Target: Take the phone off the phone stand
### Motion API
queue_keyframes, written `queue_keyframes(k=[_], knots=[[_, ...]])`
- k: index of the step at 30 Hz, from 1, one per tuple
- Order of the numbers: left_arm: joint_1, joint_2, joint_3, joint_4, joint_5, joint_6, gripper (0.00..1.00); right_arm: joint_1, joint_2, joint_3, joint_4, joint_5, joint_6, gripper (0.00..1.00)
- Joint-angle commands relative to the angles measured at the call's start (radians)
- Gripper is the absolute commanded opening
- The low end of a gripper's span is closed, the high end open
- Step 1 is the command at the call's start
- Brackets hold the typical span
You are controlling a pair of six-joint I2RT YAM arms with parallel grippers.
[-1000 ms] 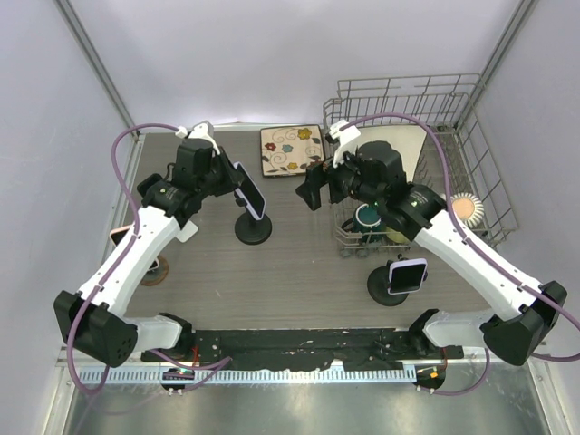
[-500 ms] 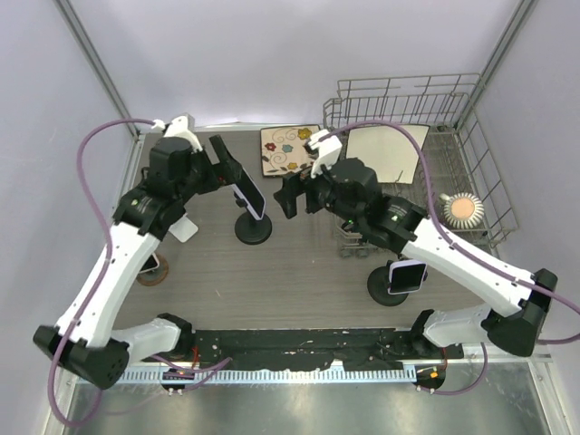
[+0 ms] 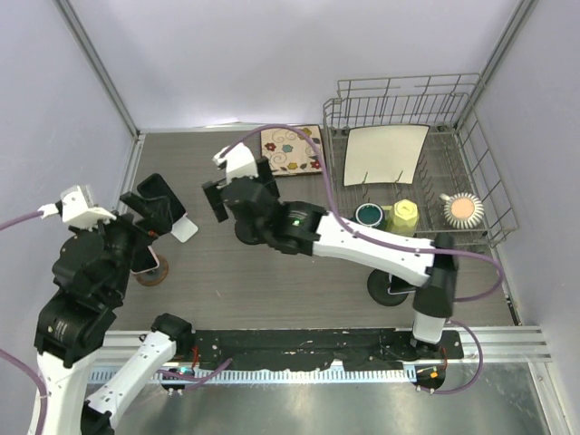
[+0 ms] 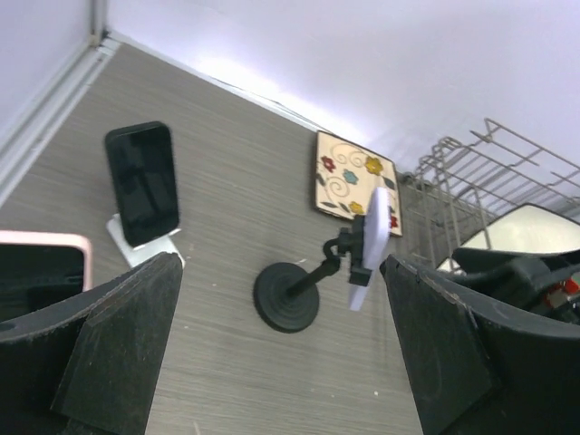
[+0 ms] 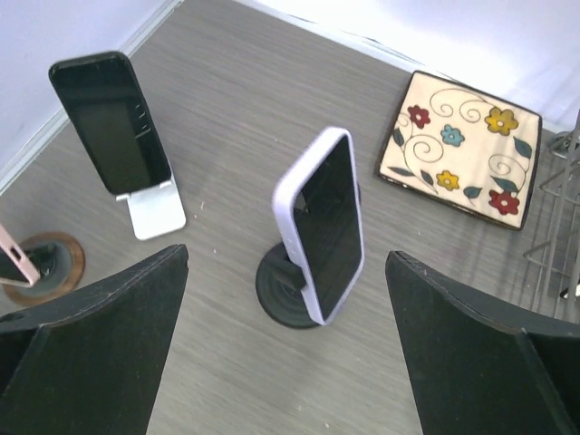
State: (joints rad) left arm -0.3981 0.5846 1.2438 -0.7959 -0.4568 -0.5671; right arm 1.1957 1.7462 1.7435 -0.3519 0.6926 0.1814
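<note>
A phone in a lilac case (image 5: pixel 322 227) leans upright on a black phone stand with a round base (image 5: pixel 281 290). My right gripper (image 5: pixel 285 362) hangs above and just in front of it. Its jaws are open wide and apart from the phone. From overhead, the right gripper (image 3: pixel 237 195) and its arm cover the phone. My left gripper (image 4: pixel 281 362) is open and empty, well back to the left. It sees the phone (image 4: pixel 370 237) edge-on, with the stand base (image 4: pixel 287 296) below. Seen from above, the left gripper (image 3: pixel 149 210) sits near the left wall.
A black phone (image 5: pixel 109 122) leans on a white stand (image 5: pixel 154 213) at the left. A pink-cased phone (image 4: pixel 41 267) sits on a brown round stand (image 3: pixel 154 272). A floral tile (image 3: pixel 290 149) lies at the back. A dish rack (image 3: pixel 471 136) and another black stand (image 3: pixel 385 288) are on the right.
My left gripper has opened, let go of the phone and pulled back to the left. My right arm has swung left across the table to hover over the stand.
</note>
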Motion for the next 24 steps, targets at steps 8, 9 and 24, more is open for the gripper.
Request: queue_keyframes(k=[8,9,24], knots=[[-0.034,-0.109,-0.089,-0.143,-0.115,0.004,0.99,0.033,0.370,0.523,-0.214,0.388,-0.019,0.99],[-0.044,-0.115,-0.092,-0.144,-0.114,0.004,0.98,0.035,0.395,0.548,-0.226,0.410,-0.026,0.99],[-0.087,-0.132,-0.159,-0.109,-0.057,0.013,0.98,-0.005,0.464,0.515,-0.237,0.492,-0.029,0.53]])
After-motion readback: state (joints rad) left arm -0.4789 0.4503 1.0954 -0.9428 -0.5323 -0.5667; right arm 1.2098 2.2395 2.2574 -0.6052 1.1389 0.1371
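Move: The phone in its black round-footed stand lies about 8 cm ahead of the right hand, some 2 cm to its left and 6 cm lower; the stand's foot is on the table about 6 cm ahead, 3 cm left and 20 cm down. The flowered tile lies roughly 26 cm ahead and 7 cm right, the black phone on a white stand about 9 cm ahead and 24 cm left. From the left hand the phone is some 15 cm ahead, 17 cm right and 13 cm lower. The right hand reaches forward about 5 cm onto the phone, first swinging on some 4 cm to the left and then easing half of that back, sinking about 5 cm as it turns some 20 degrees clockwise and drops its left side by about as much, and in the later half its open fingers close to a little over half, one each side of the phone, without plainly pinching yet. Meanwhile the empty left hand, which has already let go, sinks about 7 cm and backs off some 3 cm, tipping slightly down with its fingers wide open. ##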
